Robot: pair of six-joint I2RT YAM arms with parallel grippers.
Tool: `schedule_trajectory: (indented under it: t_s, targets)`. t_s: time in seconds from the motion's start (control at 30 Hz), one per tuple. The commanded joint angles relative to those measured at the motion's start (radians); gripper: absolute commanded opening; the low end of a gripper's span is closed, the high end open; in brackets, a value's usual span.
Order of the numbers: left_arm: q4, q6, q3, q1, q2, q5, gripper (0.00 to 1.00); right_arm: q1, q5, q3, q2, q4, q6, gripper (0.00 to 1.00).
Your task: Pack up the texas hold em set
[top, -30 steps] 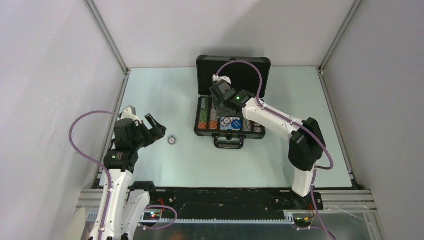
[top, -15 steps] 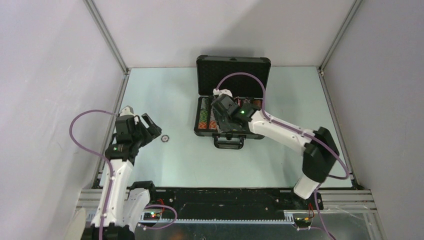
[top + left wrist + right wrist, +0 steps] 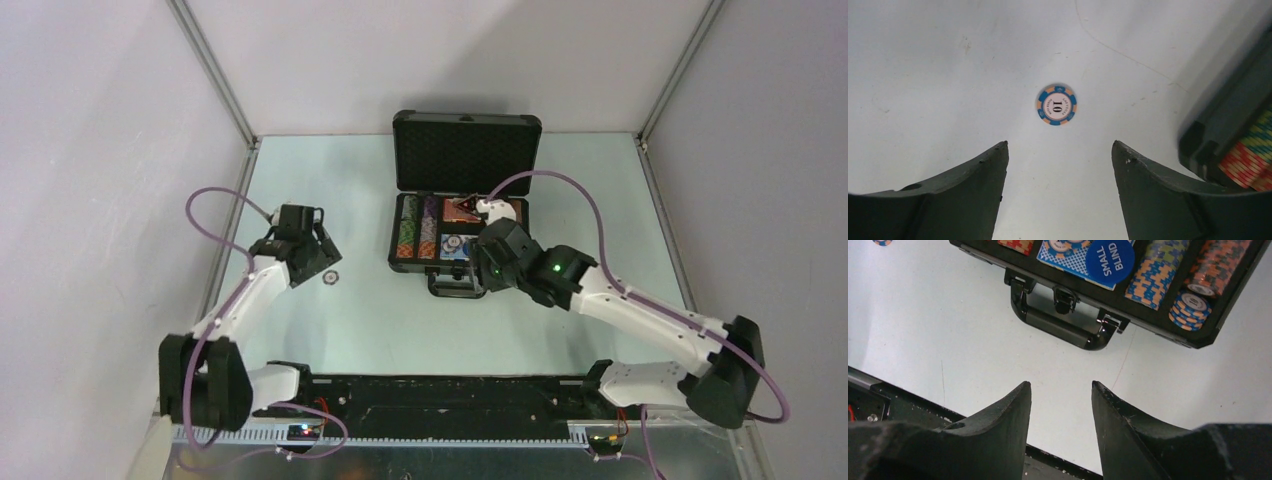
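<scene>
The black briefcase (image 3: pixel 404 190) of the texas hold em set lies open, its foam lid (image 3: pixel 466 152) upright at the back. Rows of multicoloured chips (image 3: pixel 412 236), a red-patterned deck (image 3: pixel 462 210) and a blue "SMALL BLIND" button (image 3: pixel 1109 259) sit inside. One loose blue-and-orange "10" chip (image 3: pixel 330 278) (image 3: pixel 1056 104) lies on the table left of the case. My left gripper (image 3: pixel 322 262) (image 3: pixel 1060 145) hovers open just short of it. The right gripper (image 3: pixel 484 274) (image 3: pixel 1061 385) is open and empty over bare table, near the case handle (image 3: pixel 1058 330).
The case corner (image 3: pixel 1228 125) with stacked chips (image 3: pixel 1253 162) lies close on the right of the left wrist view. A black rail (image 3: pixel 450 395) runs along the table's near edge. Frame posts and grey walls enclose the table on the left, the right and the back.
The left arm has come down toward the loose chip, its jaws narrowing a little. The right arm has pulled back from above the case to the handle side, its jaws opening slightly.
</scene>
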Motion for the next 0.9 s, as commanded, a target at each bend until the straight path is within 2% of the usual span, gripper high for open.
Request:
schedule_trajectory:
  t_s: [0.0, 0.2, 0.67, 0.8, 0.87]
  targets:
    - [0.027, -0.021, 0.032, -0.021, 0.094, -0.082, 0.81, -0.015, -0.021, -0.064, -0.109, 0.022, 0.022, 0.52]
    - [0.037, -0.031, 0.04, -0.032, 0.181, -0.108, 0.8, -0.065, -0.074, -0.152, -0.205, 0.056, 0.025, 0.53]
    - [0.079, -0.022, 0.144, -0.033, 0.379, -0.111, 0.79, -0.095, -0.113, -0.194, -0.251, 0.052, 0.016, 0.53]
    - [0.088, -0.022, 0.13, -0.033, 0.407, -0.102, 0.78, -0.096, -0.12, -0.203, -0.255, 0.06, 0.024, 0.53]
    - [0.1, -0.026, 0.111, -0.033, 0.412, -0.099, 0.73, -0.095, -0.125, -0.205, -0.254, 0.063, 0.025, 0.53]
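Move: The 10 chip lies about 3 cm ahead of the open left hand, 1 cm to its right and some 8 cm below. The open case's tray is centred roughly 14 cm ahead and 34 cm to the right of this hand, 6 cm lower; the case handle is about level with the hand, also 34 cm to the right. From the right hand the chip is about 8 cm ahead, 39 cm to the left and 16 cm below. With its fingers held wide apart, the left hand sinks about 5 cm towards the lone 10 chip, then reaches some 3.5 cm forward and eases a little lower, tipping roughly 10 degrees more steeply downward as it comes, so that the chip ends low between the fingertips, still untouched. The right hand, empty and half open, draws off to its right and slightly back, away from the chip and past the near side of the case, then all but stops. ##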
